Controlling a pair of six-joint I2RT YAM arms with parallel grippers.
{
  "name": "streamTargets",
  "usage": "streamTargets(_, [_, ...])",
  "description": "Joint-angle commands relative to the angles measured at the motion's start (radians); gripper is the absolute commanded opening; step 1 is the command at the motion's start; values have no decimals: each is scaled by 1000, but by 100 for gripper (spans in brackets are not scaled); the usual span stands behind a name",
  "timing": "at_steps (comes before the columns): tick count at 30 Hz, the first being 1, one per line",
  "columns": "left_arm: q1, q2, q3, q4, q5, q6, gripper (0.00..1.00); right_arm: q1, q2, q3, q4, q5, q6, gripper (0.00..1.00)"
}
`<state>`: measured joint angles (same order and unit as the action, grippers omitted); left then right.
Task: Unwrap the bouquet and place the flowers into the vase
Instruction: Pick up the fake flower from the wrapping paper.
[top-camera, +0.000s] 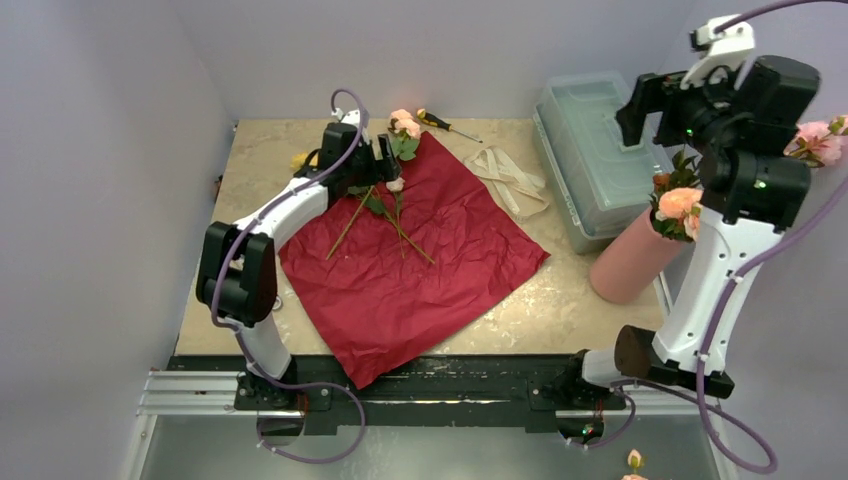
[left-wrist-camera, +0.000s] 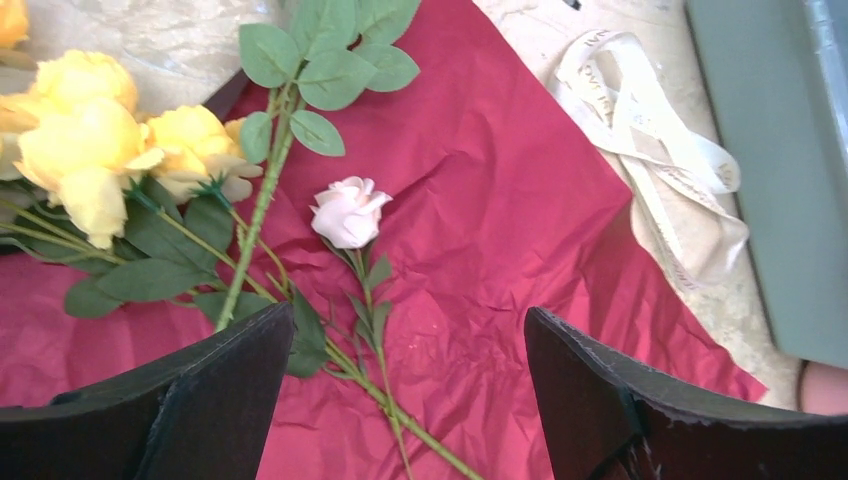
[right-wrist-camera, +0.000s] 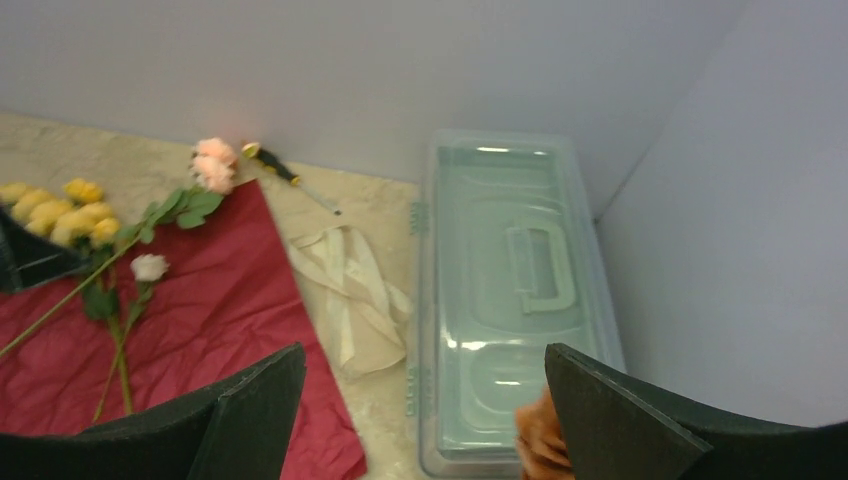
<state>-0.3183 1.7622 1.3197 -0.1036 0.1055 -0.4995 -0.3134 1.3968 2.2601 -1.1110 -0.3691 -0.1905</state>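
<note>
The bouquet lies undone: its dark red paper (top-camera: 420, 265) is spread flat and the flowers (left-wrist-camera: 270, 180) lie loose on its far left part. Among them are yellow roses (left-wrist-camera: 85, 140), a small pale pink rose (left-wrist-camera: 348, 212) and a pink bloom (top-camera: 405, 123). My left gripper (top-camera: 372, 160) (left-wrist-camera: 408, 315) hovers open over their green stems (left-wrist-camera: 400, 415), which pass between the fingers untouched. The salmon-pink vase (top-camera: 628, 265) leans at the right with orange and pink flowers (top-camera: 680, 205) in it. My right gripper (top-camera: 640, 108) (right-wrist-camera: 425, 350) is open and empty, raised near the clear box.
A clear greenish box (top-camera: 595, 150) (right-wrist-camera: 510, 290) with a handle stands at the back right. The cream ribbon (top-camera: 510, 175) (left-wrist-camera: 660, 160) lies loose between paper and box. A screwdriver (top-camera: 445, 123) rests by the back wall. A pink flower (top-camera: 822, 140) pokes past the right arm.
</note>
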Motion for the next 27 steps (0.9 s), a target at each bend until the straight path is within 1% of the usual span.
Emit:
streamTargets(1, [8,48,85,-40,-78,96,82,137,-4,-25,75,62,-9,94])
streamTargets(2, [8,57,91,-43,-87,111,80,157,4,-32,81,64,-9,95])
streamTargets(4, [8,79,109,-53,-97,154,71,194,24,-40,86,71,-21,96])
streamTargets(7, [8,131,163,-110,-102,232,53,254,52,-53,96,76,-29,97])
streamTargets(10, [8,199,233,-154,-129,303,41,292,63,-81,110,61,-27,98])
streamTargets(13, [9,251,282,-175,-129,348,32,306,61,-112,126,57,-20,98])
streamTargets(15, [8,278,301,-182,-146,355,31,306,59,-126,131,60,-18,98])
streamTargets(16, [8,290,306,-181,-156,356,31,325,59,-131,132,59,-16,98])
streamTargets(20, [9,326,318,-157,-176,371,34,335,47,-157,140,59,-6,98])
streamTargets(27, [8,429,403,-152,-184,407,34,338,31,-198,150,48,3,98])
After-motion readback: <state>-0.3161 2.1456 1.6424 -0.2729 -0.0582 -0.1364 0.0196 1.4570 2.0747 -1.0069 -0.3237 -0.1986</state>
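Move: The peach flower's stem, at the stretch below its leaves, lies about 8 cm ahead of the left hand, 2 cm to its left and 13 cm below. The pale rose sits some 7 cm ahead of this hand, 2 cm right; the yellow roses, about 11 ahead and 10 left; the peach blossoms, roughly 21 ahead and 4 right. From the right hand the same stem is about 24 cm ahead, 46 left and 47 below. The peach flower's stem is what the empty left hand sinks towards, going down about 10 cm and some 6 forward, drifting slightly left. On the way it rolls about 25 degrees, its left side rising, and its fingers narrow from nearly wide open to about a third open, not yet closing on the stem. The right hand, empty and open, swings left, down and forward, away from the vase, turning counter-clockwise. ##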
